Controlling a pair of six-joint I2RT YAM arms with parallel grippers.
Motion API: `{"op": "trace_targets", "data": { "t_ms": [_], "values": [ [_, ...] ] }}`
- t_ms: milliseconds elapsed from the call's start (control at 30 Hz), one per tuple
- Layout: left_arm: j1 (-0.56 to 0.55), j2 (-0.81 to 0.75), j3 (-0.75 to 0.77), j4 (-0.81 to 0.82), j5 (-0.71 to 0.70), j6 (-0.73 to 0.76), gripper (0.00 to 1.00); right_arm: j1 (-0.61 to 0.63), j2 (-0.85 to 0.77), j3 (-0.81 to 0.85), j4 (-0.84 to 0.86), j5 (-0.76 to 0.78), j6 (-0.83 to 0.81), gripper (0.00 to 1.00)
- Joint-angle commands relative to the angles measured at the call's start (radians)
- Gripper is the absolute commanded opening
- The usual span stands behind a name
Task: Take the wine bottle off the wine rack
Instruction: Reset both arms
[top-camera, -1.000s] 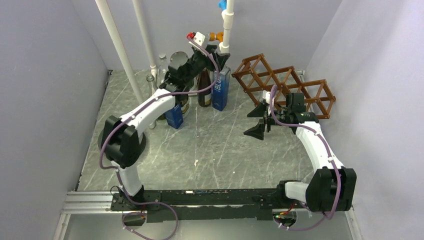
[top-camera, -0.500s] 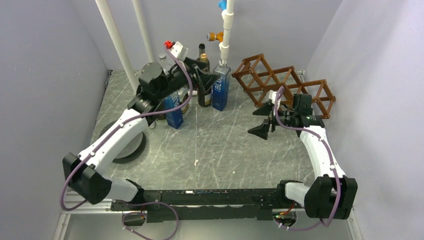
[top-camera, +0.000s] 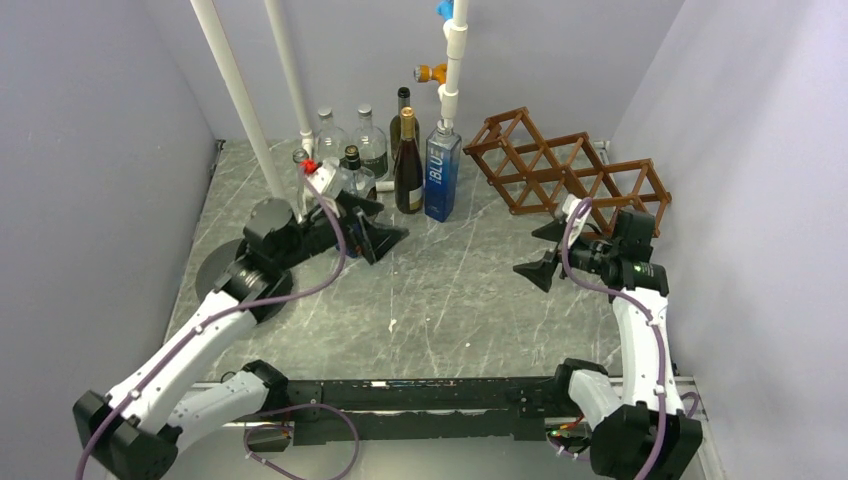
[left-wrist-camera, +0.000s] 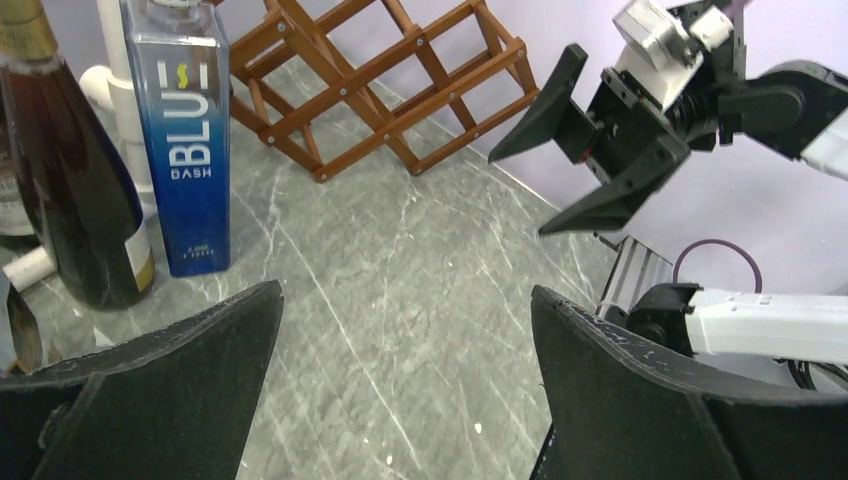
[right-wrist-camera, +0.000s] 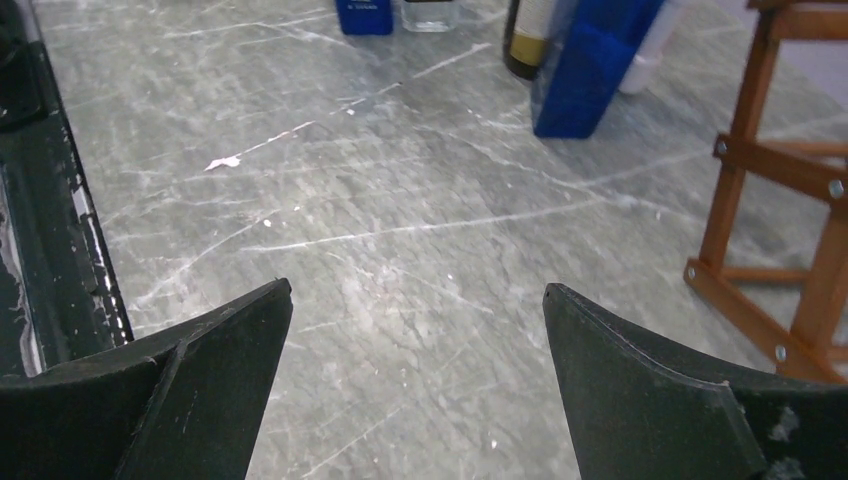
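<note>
The brown lattice wine rack (top-camera: 566, 172) lies at the back right with nothing in its cells; it also shows in the left wrist view (left-wrist-camera: 400, 80) and the right wrist view (right-wrist-camera: 780, 200). A dark wine bottle (top-camera: 407, 165) with a gold foil top stands upright on the table, left of the rack and beside a blue bottle (top-camera: 441, 178). Its body fills the left edge of the left wrist view (left-wrist-camera: 70, 190). My left gripper (top-camera: 390, 222) (left-wrist-camera: 405, 295) hangs open and empty in front of the bottles. Near the rack's front, my right gripper (top-camera: 527, 252) (right-wrist-camera: 416, 288) is open and empty too.
Several clear and dark bottles (top-camera: 345, 140) stand in a group at the back, around white pipes (top-camera: 240, 95). A black round disc (top-camera: 222, 268) lies at the left. The black rail (top-camera: 400, 392) runs along the front edge. Grey walls close in both sides.
The left gripper opened wide and drew back toward the front left. The right arm pulled back a little toward the near right, still open.
</note>
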Motion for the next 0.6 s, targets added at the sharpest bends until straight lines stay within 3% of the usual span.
{"op": "trace_targets", "data": {
  "t_ms": [0,267,567],
  "values": [
    [0.002,-0.130,-0.110,0.003,-0.017,-0.017,1.00,-0.098,-0.016,0.039,-0.077,-0.056,-0.003,1.00],
    [0.004,-0.320,-0.264,-0.117,-0.082,0.039,1.00,-0.208,-0.061,0.026,0.021,-0.010,0.168,1.00],
    [0.011,-0.466,-0.231,-0.407,-0.351,0.235,1.00,-0.237,-0.053,0.079,-0.005,0.040,0.251,1.00]
  ]
}}
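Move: The far blue bottle, already stood down, is about 23 cm ahead of the empty left hand and 10 cm to its right, its middle some 11 cm lower; the dark wine bottle is 23 cm ahead and 3 cm right, the near blue bottle 12 cm ahead and 10 cm left. From the empty right hand, the far blue bottle is roughly 21 cm ahead, 19 cm left; the wooden rack is 21 cm ahead, 10 cm right. The left hand goes on drawing away from the far blue bottle with open fingers, sinking about 8 cm while it goes some 7 cm left and 5 cm back, the backward part easing out early and the hand turning a little counter-clockwise near the end. The right hand, also open and empty, swings about 5 cm to the right in front of the rack, away from the bottles, turning clockwise so its fingers point more forward. ##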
